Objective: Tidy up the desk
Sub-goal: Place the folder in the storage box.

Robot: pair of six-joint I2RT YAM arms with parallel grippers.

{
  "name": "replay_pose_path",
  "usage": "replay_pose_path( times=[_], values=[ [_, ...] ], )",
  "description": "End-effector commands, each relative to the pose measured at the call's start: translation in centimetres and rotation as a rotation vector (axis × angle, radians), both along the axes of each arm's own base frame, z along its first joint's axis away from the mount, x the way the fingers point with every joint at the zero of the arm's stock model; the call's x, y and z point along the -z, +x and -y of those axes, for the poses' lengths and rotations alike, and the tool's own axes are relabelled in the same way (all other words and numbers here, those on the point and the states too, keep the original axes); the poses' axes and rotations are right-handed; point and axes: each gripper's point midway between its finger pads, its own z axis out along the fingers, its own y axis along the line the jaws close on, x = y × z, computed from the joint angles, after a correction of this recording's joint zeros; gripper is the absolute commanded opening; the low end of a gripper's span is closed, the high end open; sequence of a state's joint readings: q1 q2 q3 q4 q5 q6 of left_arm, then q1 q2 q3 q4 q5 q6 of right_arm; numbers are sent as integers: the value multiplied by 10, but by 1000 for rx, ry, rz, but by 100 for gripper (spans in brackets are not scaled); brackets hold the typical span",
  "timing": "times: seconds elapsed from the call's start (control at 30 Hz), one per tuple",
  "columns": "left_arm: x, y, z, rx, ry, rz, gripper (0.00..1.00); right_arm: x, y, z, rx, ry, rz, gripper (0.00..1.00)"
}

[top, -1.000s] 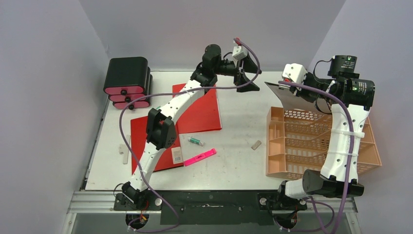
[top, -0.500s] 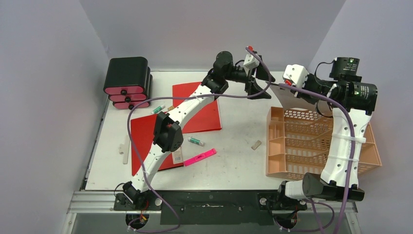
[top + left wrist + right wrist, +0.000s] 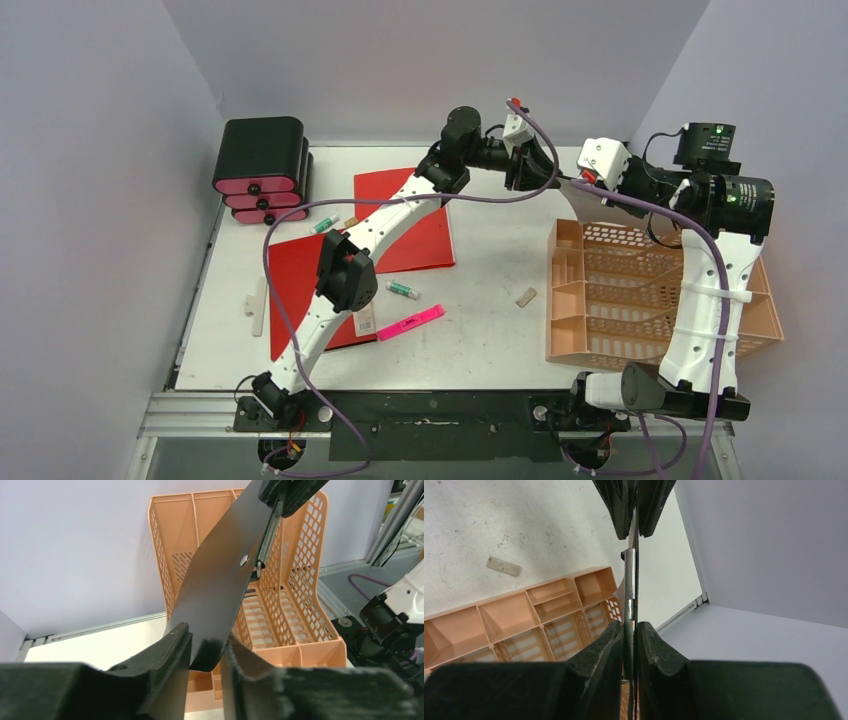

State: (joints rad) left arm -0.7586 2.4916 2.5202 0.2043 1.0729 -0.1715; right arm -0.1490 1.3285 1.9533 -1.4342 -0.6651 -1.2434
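Note:
A thin black clipboard (image 3: 577, 197) with a metal clip hangs in the air over the back of the white desk (image 3: 480, 340), above the orange file rack (image 3: 640, 290). My right gripper (image 3: 630, 630) is shut on one edge of the clipboard (image 3: 630, 580). My left gripper (image 3: 206, 650) has its jaws pressed on the opposite corner of the clipboard (image 3: 225, 575). In the top view the left gripper (image 3: 543, 174) and the right gripper (image 3: 590, 185) face each other with the board between them. The rack (image 3: 295, 580) lies in front of and below the board.
Two red folders (image 3: 410, 215) (image 3: 290, 270) lie at left centre under the left arm. A black drawer box with pink drawers (image 3: 262, 165) stands back left. A pink highlighter (image 3: 410, 322), a green marker (image 3: 402, 290), a small grey piece (image 3: 526, 296) and a white stick (image 3: 258, 310) lie loose.
My left arm swung right to the clipboard and its jaws closed from wide open onto the board's corner. The right arm kept its grip and shifted the board slightly.

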Motion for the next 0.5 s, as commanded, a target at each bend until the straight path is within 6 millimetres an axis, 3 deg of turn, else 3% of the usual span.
replay_pose_path(
  times=[0.0,0.1,0.27,0.33,0.37,0.47],
  values=[
    [-16,-9,8,7,-48,44,18,-11,0,-1,5,-5,48,5],
    [-17,-17,12,29,-59,25,0,-13,1,0,12,-6,54,5],
    [-25,-30,14,76,-91,-23,0,-19,3,2,29,4,64,5],
    [-28,-35,14,89,-98,-28,0,-23,6,3,54,17,80,13],
    [-29,-37,16,95,-101,-31,0,-26,8,4,72,24,93,25],
    [-36,-41,16,98,-121,-30,0,-36,14,8,124,55,142,78]
  ],
)
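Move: The folder, the clipboard with the paper, hangs from the right fingers on its clip edge. Its middle is some 14 cm below that hand, 4 cm back and 3 cm right. Its near top corner is already between the left fingers; from the left hand its middle is about 11 cm right, 9 cm back and 10 cm below. The storage box lies about 17 cm right of the right hand, 8 cm back and 22 cm below; the eraser is 10 cm left, 7 cm back and 35 cm below. The left hand, already round the folder's near top corner, shuts its partly closed fingers and pinches it beside the clip, easing about 1 cm to the right and back as it takes over. The right hand keeps its grip at first while shifting about 1.5 cm forward, up and to the right, then right at the end, once the left has closed, spreads its fingers to about half open and lets go of the clip edge. ##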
